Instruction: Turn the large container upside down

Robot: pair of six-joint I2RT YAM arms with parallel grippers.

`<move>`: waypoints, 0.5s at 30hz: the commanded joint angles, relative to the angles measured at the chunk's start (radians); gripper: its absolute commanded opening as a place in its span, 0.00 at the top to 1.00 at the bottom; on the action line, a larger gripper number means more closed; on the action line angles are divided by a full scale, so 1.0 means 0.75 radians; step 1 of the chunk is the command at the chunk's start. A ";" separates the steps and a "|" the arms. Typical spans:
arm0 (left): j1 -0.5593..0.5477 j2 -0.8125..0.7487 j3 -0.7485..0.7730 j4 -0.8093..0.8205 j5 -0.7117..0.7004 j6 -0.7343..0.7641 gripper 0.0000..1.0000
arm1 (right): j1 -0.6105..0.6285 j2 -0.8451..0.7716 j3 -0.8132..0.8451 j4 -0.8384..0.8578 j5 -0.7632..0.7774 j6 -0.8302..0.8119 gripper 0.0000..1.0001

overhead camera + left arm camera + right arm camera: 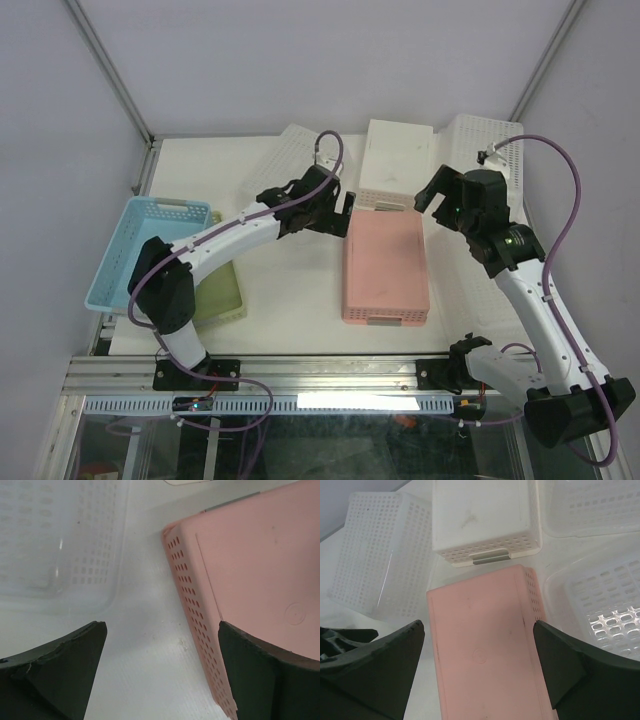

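The large pink container (pixel 385 265) lies on the white table (pixel 290 300) with its flat bottom facing up, perforated sides down. In the left wrist view its perforated side wall (pixel 200 625) runs beside my right-hand finger. My left gripper (pixel 345 210) hovers open at the container's far left corner, over bare table (pixel 162 630), holding nothing. My right gripper (pixel 430 195) stands open above the container's far right end. In its own view the open jaws (pixel 479 627) frame the pink bottom (pixel 475 600), apart from it.
A white basket (pixel 400 155) stands bottom up just behind the pink one. Clear perforated baskets sit at the back left (pixel 285 160) and back right (pixel 490 150). A blue basket (pixel 150 250) and a yellow-green tray (pixel 220 290) lie at the left edge.
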 commanded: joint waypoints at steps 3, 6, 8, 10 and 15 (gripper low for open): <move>-0.007 0.108 0.002 0.137 0.116 0.062 0.01 | -0.005 -0.027 0.003 0.060 0.008 0.011 0.06; 0.049 0.168 0.020 0.135 0.105 0.104 0.01 | -0.005 -0.029 0.010 0.047 0.015 0.009 0.06; 0.141 0.190 0.012 0.124 0.097 0.111 0.01 | -0.005 -0.037 0.014 0.040 0.014 0.010 0.06; 0.283 0.202 -0.004 0.124 0.075 0.092 0.01 | -0.004 -0.051 0.011 0.034 0.019 0.008 0.06; 0.447 0.229 0.050 0.177 -0.098 -0.001 0.01 | -0.005 -0.073 0.007 0.008 0.041 -0.003 0.06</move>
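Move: The large translucent container lies bottom up, about 11 cm ahead of the left hand, 9 cm to its left and 11 cm lower. On that hand's other side, at much the same height, are the pink container, some 11 cm right and 9 cm back, and the white container, about 13 cm right and 14 cm ahead. From the right hand the large container is roughly 28 cm left, 13 cm ahead and 21 cm below. Downwards first, about 5 cm and nearly straight, beside the large container's near right side; then the left hand sweeps quickly left and forward, ending some 8 cm left and 7 cm ahead of its start. It sinks only a little more and turns about 10 degrees counter-clockwise. The open, empty fingers come up against the container, the left finger pushing its near part outward and left. ##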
